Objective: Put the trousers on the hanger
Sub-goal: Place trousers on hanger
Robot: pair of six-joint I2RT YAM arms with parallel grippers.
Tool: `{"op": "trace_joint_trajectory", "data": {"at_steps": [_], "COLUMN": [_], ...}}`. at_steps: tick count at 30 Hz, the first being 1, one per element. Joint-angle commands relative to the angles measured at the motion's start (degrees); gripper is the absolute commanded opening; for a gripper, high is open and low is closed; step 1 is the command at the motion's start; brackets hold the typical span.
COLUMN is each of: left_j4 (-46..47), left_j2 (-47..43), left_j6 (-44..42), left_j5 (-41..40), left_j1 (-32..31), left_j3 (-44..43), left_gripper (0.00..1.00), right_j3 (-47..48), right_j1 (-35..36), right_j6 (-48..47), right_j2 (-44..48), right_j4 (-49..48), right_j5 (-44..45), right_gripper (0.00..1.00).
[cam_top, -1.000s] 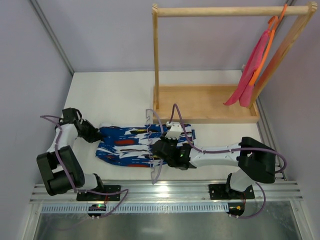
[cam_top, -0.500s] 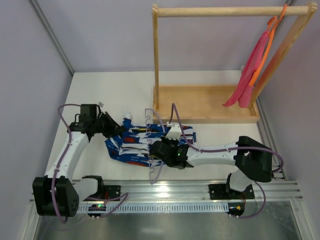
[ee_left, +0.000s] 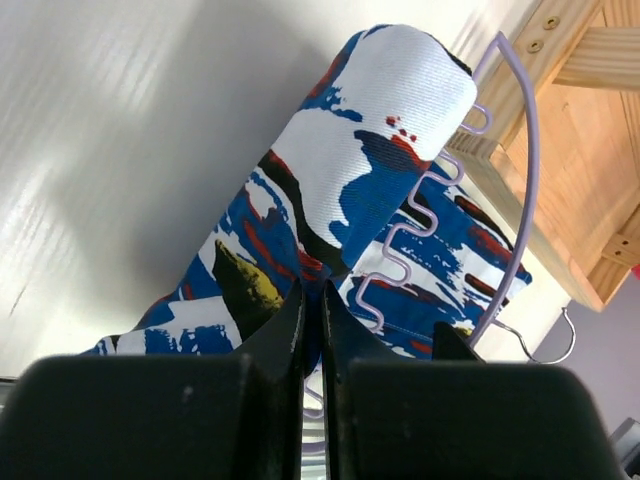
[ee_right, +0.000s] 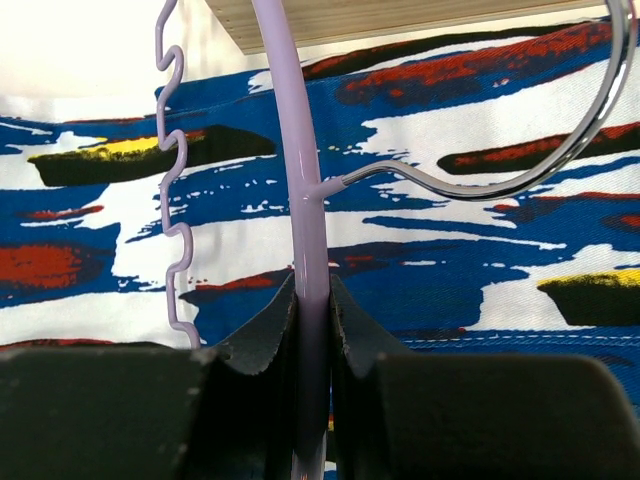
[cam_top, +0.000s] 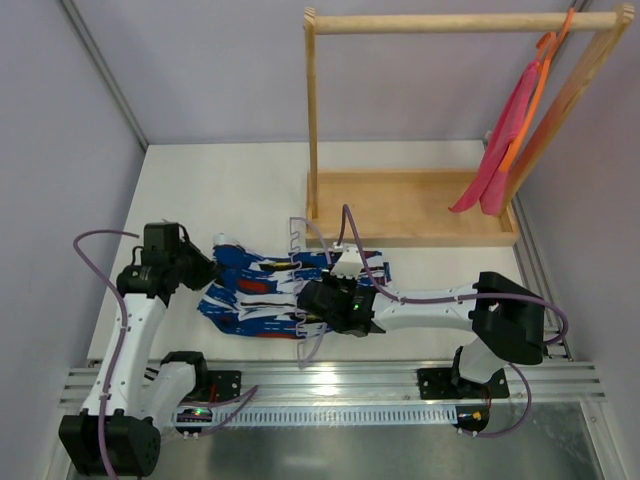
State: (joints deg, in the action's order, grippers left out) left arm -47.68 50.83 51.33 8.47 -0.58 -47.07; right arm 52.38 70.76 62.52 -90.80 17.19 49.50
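Note:
The trousers [cam_top: 255, 292], blue with white, red and black patches, lie rumpled on the white table between my two arms. My left gripper [cam_top: 203, 268] is at their left end, shut on a fold of the cloth [ee_left: 312, 300]. From that grip the trousers [ee_left: 380, 130] slope down to the table. The lavender hanger [cam_top: 300, 300] crosses the trousers, and its zigzag bar [ee_left: 410, 230] lies against the cloth. My right gripper [cam_top: 318, 300] is shut on the hanger's smooth arm [ee_right: 300, 200]. The silver hook [ee_right: 560, 150] curves to the right over the trousers [ee_right: 480, 260].
A wooden rack stands at the back right, its base tray [cam_top: 400, 205] just beyond the trousers and its top rail [cam_top: 440, 22] overhead. An orange hanger with a pink-red cloth [cam_top: 505, 135] hangs at the rack's right end. A metal rail [cam_top: 330, 380] runs along the near edge.
My left gripper swung up and right with the trousers' end, bunching the cloth toward the hanger, then came back left. The right gripper and hanger barely moved.

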Motion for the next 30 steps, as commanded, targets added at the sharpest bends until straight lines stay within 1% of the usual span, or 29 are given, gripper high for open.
{"op": "trace_joint_trajectory", "data": {"at_steps": [1, 2, 4, 5, 6, 8, 10, 12, 17, 18, 19, 21, 25, 30], "left_j4": [1.17, 7.28, 15.03, 20.03, 20.87, 21.49, 24.82, 28.41, 31.15, 32.11, 35.26, 37.04, 35.29, 36.61], "left_j2": [-0.91, -0.73, 0.05, 0.93, 1.90, 4.80, 6.12, 7.35, 12.61, 13.50, 14.20, 16.48, 21.93, 26.25], "left_j6": [2.36, 4.89, 7.98, 9.13, 8.88, 7.74, 8.25, 10.01, 12.12, 12.91, 14.57, 16.51, 17.05, 20.12], "left_j5": [2.23, 5.39, 13.98, 15.34, 15.70, 14.39, 14.56, 14.47, 11.14, 10.96, 10.69, 9.47, 6.56, 6.74], "left_j1": [0.40, 0.40, -1.26, -2.40, -5.28, -8.28, -12.05, -14.00, -20.50, -21.56, -22.53, -24.81, -28.77, -31.58], "left_j3": [-0.58, 1.09, 4.94, 5.14, 4.71, 2.09, 1.45, 1.72, 2.68, 3.82, 4.61, 5.75, 3.66, 3.83], "left_gripper": [0.01, 0.01, 0.01, 0.01, 0.01, 0.01, 0.00, 0.00, 0.00, 0.00, 0.00, 0.00, 0.01, 0.00], "right_j3": [1.24, 0.89, -0.17, -0.35, -0.61, -1.40, -2.63, -3.25, -4.39, -4.39, -4.48, -4.48, -4.74, -4.92], "right_j1": [0.34, 0.43, 0.43, 0.43, 0.34, 0.52, 0.43, 0.43, 0.43, 0.43, 0.52, 0.52, 0.43, 0.52], "right_j6": [1.20, 0.59, -0.64, -1.08, -2.22, -2.49, -2.76, -2.58, -2.23, -2.23, -2.23, -2.14, -1.70, -0.91], "right_j2": [0.98, 1.33, 2.03, 2.12, 2.30, 2.65, 3.00, 3.44, 4.58, 4.67, 4.85, 5.02, 5.72, 6.25], "right_j4": [-2.95, -4.52, -6.55, -8.03, -8.75, -10.50, -11.65, -12.53, -13.06, -13.06, -12.89, -12.97, -12.53, -11.22], "right_j5": [3.59, 3.24, 2.71, 2.45, 1.75, 1.31, 0.87, 0.69, 0.95, 1.04, 1.22, 1.48, 2.10, 3.15], "right_gripper": [0.04, 0.04, 0.04, 0.04, 0.04, 0.04, 0.04, 0.04, 0.04, 0.04, 0.04, 0.04, 0.04, 0.04]}}
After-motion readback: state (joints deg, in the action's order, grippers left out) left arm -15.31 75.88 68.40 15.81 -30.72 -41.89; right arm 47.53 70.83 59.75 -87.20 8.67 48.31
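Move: My left hand already holds the trousers' folded left end off the table. The hanger's wavy bar lies about 18 cm to its right, 4 cm nearer me and some 8 cm lower. The gripped arch of the hanger is 23 cm right and 3 cm back; the rack's near-left base corner is 20 cm right, 5 cm out. My right hand pinches that arch; from there the wavy bar is about 6 cm left, 1 cm back and slightly lower. I carry the trousers' end to the right with my left hand, about 18 cm towards the hanger, going nearly level at first and then also sinking some 6 cm as it closes on the wavy bar. The hand turns clockwise some 20 degrees and its fingers tip towards the right, still shut on the cloth, while my right hand keeps the hanger's arch pinched and practically in place. ##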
